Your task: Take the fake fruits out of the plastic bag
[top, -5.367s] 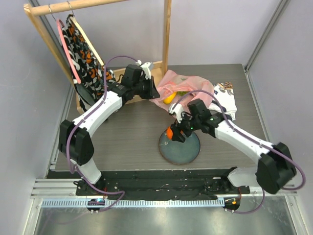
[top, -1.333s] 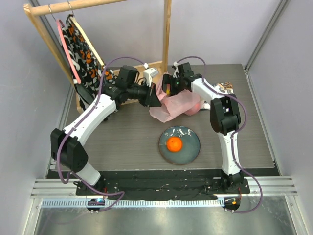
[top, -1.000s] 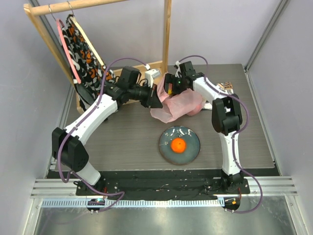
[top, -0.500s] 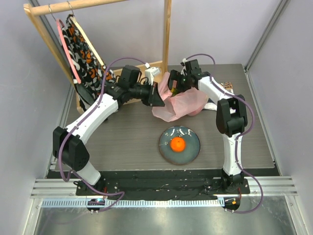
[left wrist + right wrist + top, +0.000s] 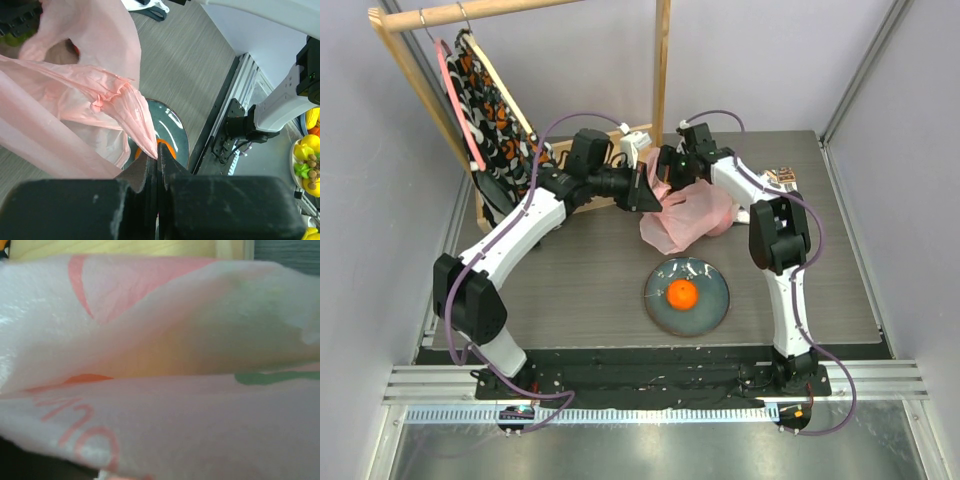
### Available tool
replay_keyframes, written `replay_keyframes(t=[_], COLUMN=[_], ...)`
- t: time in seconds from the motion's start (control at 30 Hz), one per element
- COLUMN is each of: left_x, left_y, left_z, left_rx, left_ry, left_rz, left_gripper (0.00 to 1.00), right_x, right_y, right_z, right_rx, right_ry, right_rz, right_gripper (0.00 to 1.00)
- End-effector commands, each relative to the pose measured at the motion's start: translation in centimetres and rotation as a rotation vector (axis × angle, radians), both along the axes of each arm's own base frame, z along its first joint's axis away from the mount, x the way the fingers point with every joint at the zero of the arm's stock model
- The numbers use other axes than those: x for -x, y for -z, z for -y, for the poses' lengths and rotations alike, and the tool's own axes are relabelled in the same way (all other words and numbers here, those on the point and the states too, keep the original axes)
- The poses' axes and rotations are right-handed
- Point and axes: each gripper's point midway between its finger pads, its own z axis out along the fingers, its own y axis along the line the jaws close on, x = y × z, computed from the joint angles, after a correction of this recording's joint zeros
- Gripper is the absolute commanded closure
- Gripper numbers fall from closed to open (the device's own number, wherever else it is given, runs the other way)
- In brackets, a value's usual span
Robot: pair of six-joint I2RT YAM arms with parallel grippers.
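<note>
The pink plastic bag (image 5: 692,212) lies slumped at the back of the table, behind the plate (image 5: 716,303). An orange (image 5: 681,293) sits on the plate. My left gripper (image 5: 646,189) is shut on the bag's edge (image 5: 142,132) and holds it up; the orange (image 5: 166,147) and the plate (image 5: 176,131) show beyond the fingers. My right gripper (image 5: 670,168) is at the bag's top, against the left gripper. In the right wrist view the bag's film (image 5: 165,425) fills the frame and hides the fingers. A yellow-orange blur (image 5: 150,357) shows through it. A green fruit shows in the bag.
A wooden rack (image 5: 660,70) stands at the back, with a patterned cloth on a hanger (image 5: 490,115) at the left. A white printed cloth (image 5: 750,214) pokes out right of the bag.
The right gripper left the orange on the plate and went to the bag's top. The left gripper still holds the bag's edge.
</note>
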Motion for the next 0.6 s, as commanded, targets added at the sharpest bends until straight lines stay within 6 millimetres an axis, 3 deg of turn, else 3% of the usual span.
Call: replay_keyframes(t=[0.0, 0.07, 0.1, 0.17, 0.2, 0.37, 0.5, 0.57], left_x=[0.2, -0.5, -0.9, -1.8, -2.6, -5.9, -7.5, -8.1], left_y=[-1.9, -1.5, -1.4, -1.3, -1.7, -2.3, -3.8, -3.9], left_z=[0.6, 0.6, 0.6, 0.5, 0.4, -0.1, -0.4, -0.4], left_rx=[0.032, 0.015, 0.008, -0.007, -0.016, -0.033, -0.014, -0.009], left_ry=[0.016, -0.011, -0.019, -0.042, -0.07, -0.15, -0.189, -0.203], left_rz=[0.038, 0.044, 0.049, 0.073, 0.094, 0.142, 0.18, 0.183], left_gripper=[1.0, 1.0, 1.0, 1.0, 1.0, 1.0, 1.0, 1.0], right_x=[-2.0, -2.1, -1.9, -0.5, 0.2, 5.3, 9.8, 11.0], right_y=[-2.9, -4.3, -6.0, -7.1, -9.5, -10.9, -10.8, -10.9], right_z=[0.9, 1.2, 1.3, 1.3, 1.4, 2.9, 4.5, 5.1], right_rx=[0.019, 0.008, -0.007, -0.026, -0.036, -0.012, 0.023, 0.046], right_ry=[-0.009, -0.035, -0.047, -0.106, -0.124, -0.202, -0.236, -0.26], right_rz=[0.128, 0.159, 0.182, 0.179, 0.215, 0.207, 0.196, 0.215], right_gripper=[0.38, 0.46, 0.48, 0.54, 0.56, 0.66, 0.67, 0.67])
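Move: The yellow fruit sits deep in the bag, practically between my right fingers, at most 1 cm ahead. The plate with the orange fruit lies about 30 cm back from my right hand, 4 cm to its right and a few cm lower; the striped cloth is some 24 cm to its right and 4 cm back. From my left hand, still pinching the bag's rim, the yellow fruit is about 19 cm ahead, 1 cm right and 18 cm below. I finish closing my right fingers onto the yellow fruit, nearly in place, then lift it about 9 cm while drawing it back some 8 cm towards the plate and a little right, swivelling slightly counter-clockwise. Meanwhile my left hand keeps its shut grip on the rim and carries it forward about 6 cm, turning some 10 degrees counter-clockwise. ##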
